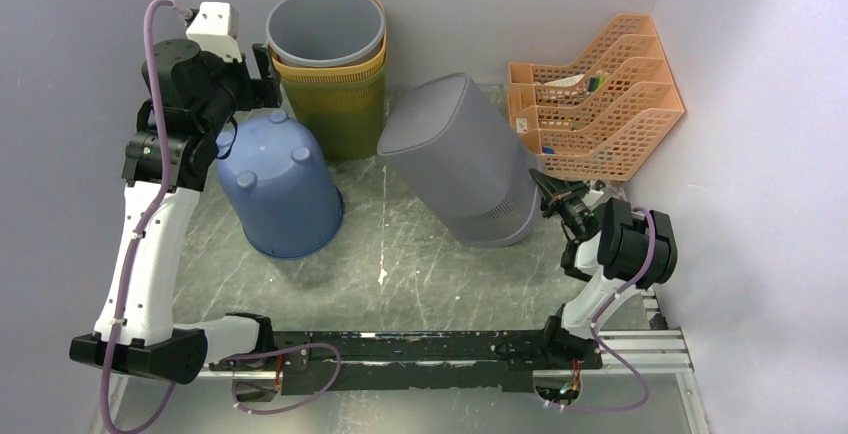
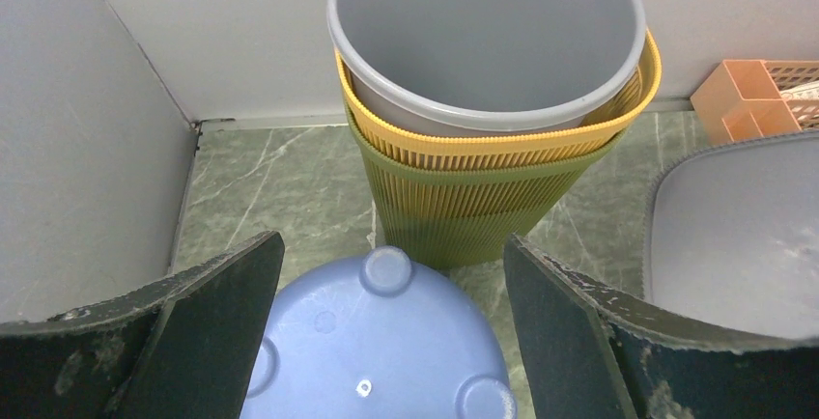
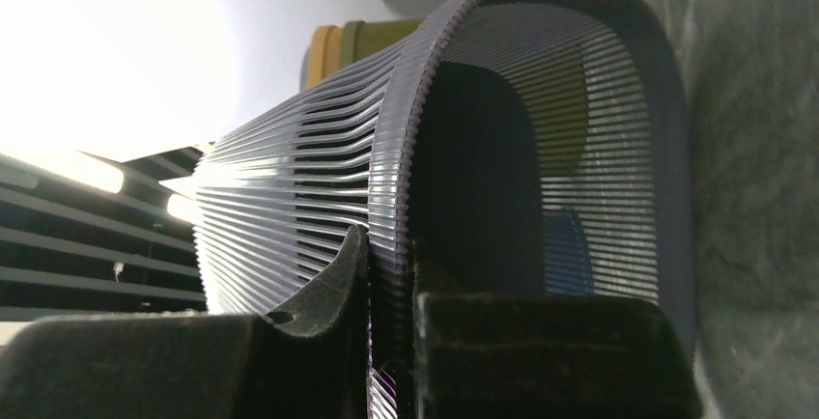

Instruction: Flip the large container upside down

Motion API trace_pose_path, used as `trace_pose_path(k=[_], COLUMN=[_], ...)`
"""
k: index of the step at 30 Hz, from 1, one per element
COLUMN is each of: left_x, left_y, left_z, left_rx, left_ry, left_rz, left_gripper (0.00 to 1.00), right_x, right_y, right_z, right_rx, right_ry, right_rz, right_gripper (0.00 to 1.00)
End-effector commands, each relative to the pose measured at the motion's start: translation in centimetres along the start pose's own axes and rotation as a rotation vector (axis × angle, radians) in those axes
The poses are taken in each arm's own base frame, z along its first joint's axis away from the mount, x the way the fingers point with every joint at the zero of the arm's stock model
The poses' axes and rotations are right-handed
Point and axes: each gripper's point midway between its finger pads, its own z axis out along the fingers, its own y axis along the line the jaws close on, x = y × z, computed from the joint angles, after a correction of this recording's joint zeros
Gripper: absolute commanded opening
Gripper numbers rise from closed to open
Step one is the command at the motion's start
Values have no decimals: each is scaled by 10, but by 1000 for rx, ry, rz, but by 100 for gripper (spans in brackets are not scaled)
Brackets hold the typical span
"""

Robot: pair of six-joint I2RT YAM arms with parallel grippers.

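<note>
The large container (image 1: 455, 149), a grey slatted bin, stands tilted in the middle of the table, its closed base turned up and to the left and its open rim low at the right. My right gripper (image 1: 553, 194) is shut on that rim. In the right wrist view the ribbed rim wall (image 3: 391, 197) is pinched between my right gripper's (image 3: 391, 274) two fingers, one inside and one outside. My left gripper (image 1: 264, 74) hovers open at the back left, holding nothing. In the left wrist view the left gripper (image 2: 391, 245) has its jaws spread wide, and the container's base (image 2: 734, 226) shows at the right.
A blue bucket (image 1: 280, 184) stands upside down below the left gripper, its feet (image 2: 386, 269) showing. A grey bin nested in yellow and green ribbed bins (image 1: 328, 39) stands at the back wall. An orange file rack (image 1: 595, 94) fills the back right corner. Walls close in on both sides.
</note>
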Motion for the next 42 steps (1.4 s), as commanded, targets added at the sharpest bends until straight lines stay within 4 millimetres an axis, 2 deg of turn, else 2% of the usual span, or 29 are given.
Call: trace_pose_path(k=[1,4,6,12,16,19,20,21,22,24,25,26,27,37,39,40,42], left_x=[3,5,8,9,10,11,11,11,10,9,9,9,10,14,14,15,18], left_y=[-1,-3,-4,-3,-3,-3,-3,-2,-2,-1,-1,-2,-2,0,0,0,0], left_z=[3,3,4,3,2,1,1,0,-1,-1,-2,-2,-1,1,2,3,4], left_rx=[3,13,15,12,11,14,13,11,9,8,8,10,11,5,4,4,3], left_ry=[-2,-2,5,7,3,7,9,10,8,6,5,5,9,28,30,33,39], left_rz=[10,4,4,6,3,7,10,13,15,19,19,20,22,42,45,46,51], left_gripper=[95,95,96,96,95,95,95,95,95,96,95,95,95,95,95,96,95], right_x=[62,73,79,101,118,120,120,119,119,116,115,113,111,85,75,68,51], right_y=[-30,-48,-52,-39,-40,-46,-44,-44,-42,-41,-40,-40,-40,-39,-45,-59,-72], right_z=[-28,-30,-30,-18,-3,6,7,9,11,16,17,20,23,48,58,62,70], right_rx=[-19,19,23,-25,-24,-11,-21,-29,-41,-55,-61,-67,-69,-50,-1,84,199], right_ry=[297,330,343,397,434,444,450,454,457,454,447,445,442,405,402,398,370], right_rz=[-247,-220,-236,-274,-275,-287,-294,-293,-295,-289,-286,-287,-286,-362,-425,-432,-538], right_gripper=[0,0,0,1,11,22,29,47,57,72,75,83,98,100,100,100,100])
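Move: Pinched by its rim in the right hand, the tilted grey container has its middle about 16 cm to that hand's left, 3 cm ahead and a little above. The clear patch of table for it lies some 22 cm left and 8 cm back, roughly 10 cm lower. The orange rack stands about 15 cm right and 17 cm ahead; the blue container is roughly 55 cm left, level. From the left hand, the grey container is about 40 cm right, level, some 25 cm lower. Keeping its pinch on the rim, the right hand swings about 11 cm left and 5 cm back while sinking some 5 cm, turning about 25 degrees counter-clockwise to tip the grey container onto its mouth. It then opens wide, sinks a little more, lets go of the rim, and slides forward about 6 cm beside the container wall, rolling slightly. ##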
